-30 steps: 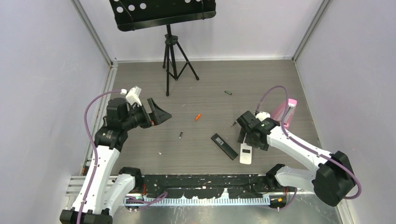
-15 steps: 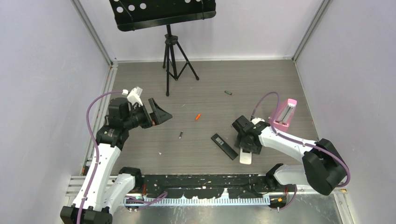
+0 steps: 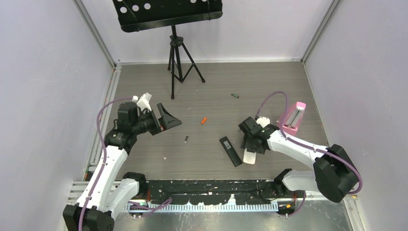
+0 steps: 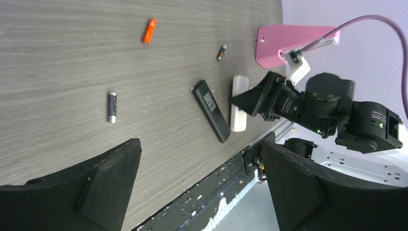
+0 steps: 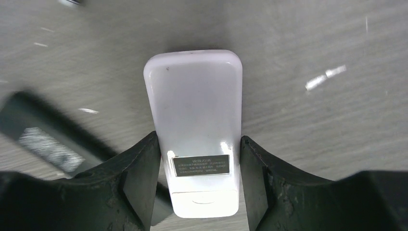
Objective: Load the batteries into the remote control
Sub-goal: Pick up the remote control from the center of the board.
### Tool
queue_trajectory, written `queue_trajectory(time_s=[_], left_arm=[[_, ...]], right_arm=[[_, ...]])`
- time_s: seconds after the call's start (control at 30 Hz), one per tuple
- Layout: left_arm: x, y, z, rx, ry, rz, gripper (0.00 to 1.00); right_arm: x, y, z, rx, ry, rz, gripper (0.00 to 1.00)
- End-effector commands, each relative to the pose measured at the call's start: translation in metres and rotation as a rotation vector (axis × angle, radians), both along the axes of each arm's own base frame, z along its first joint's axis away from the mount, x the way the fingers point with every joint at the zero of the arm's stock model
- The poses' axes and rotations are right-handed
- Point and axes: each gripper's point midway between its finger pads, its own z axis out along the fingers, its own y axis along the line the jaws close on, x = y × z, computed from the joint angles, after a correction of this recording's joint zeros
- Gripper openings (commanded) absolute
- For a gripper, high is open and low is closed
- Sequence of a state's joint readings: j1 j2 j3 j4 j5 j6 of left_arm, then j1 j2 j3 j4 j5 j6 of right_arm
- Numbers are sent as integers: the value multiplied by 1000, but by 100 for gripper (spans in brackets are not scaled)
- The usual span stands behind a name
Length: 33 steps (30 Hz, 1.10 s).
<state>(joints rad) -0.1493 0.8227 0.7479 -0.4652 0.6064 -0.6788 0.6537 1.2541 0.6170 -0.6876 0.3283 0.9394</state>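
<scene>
The white remote control (image 3: 249, 157) lies back side up on the table; my right gripper (image 3: 251, 146) is down over it. In the right wrist view the remote (image 5: 195, 110) fills the gap of the right gripper (image 5: 198, 144), both fingers pressed on its long sides. A black remote (image 3: 230, 151) lies just to its left. An orange battery (image 3: 204, 120), a green battery (image 3: 235, 96) and a dark battery (image 3: 186, 139) lie apart on the table. Another dark battery (image 4: 221, 52) shows in the left wrist view. My left gripper (image 3: 168, 118) hovers open and empty at the left.
A pink stand (image 3: 293, 117) sits behind the right arm. A black music stand on a tripod (image 3: 175, 53) rises at the back. Pale lilac walls close in both sides, and a black rail (image 3: 211, 187) runs along the near edge.
My right gripper has come down and closed onto the white remote, nudging it slightly left and away. The left arm has swung a little to the right, still open.
</scene>
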Motion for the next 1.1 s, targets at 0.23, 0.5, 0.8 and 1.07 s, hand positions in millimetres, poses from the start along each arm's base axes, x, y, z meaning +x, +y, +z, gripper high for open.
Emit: queue_trajectory(time_s=[0.23, 0.5, 0.8, 1.07], left_arm=[[17, -40, 1, -123, 47, -72, 95], [32, -59, -12, -124, 96, -75, 92], [33, -75, -57, -118, 248, -59, 68], [26, -78, -68, -119, 279, -66, 39]], right_arm=[[112, 132, 128, 309, -443, 498, 35], [81, 227, 130, 420, -425, 873, 32], [57, 278, 133, 459, -424, 1033, 32], [56, 286, 137, 470, -435, 1045, 32]])
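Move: My right hand already grips the white remote by its sides, down at table height. My left fingers, open and empty, wait about 40 cm to its left, 5 cm farther out and 20 cm higher, so from my left hand the remote lies 40 cm right, 5 cm back, 20 cm below. From my right hand the black bar is 10 cm left and 1 cm back, the orange battery 25 cm left, 16 cm ahead, the dark battery 34 cm left, 6 cm ahead. I keep the remote pinched in my right hand and swing it up and about 27 cm left towards my left gripper, arcing outward first and then drawing back, turning it roughly 60 degrees counter-clockwise so its far end leads. My left hand comes down some 8 cm and as far right to meet it, tipping downward, its fingers closing about halfway around that far end. ##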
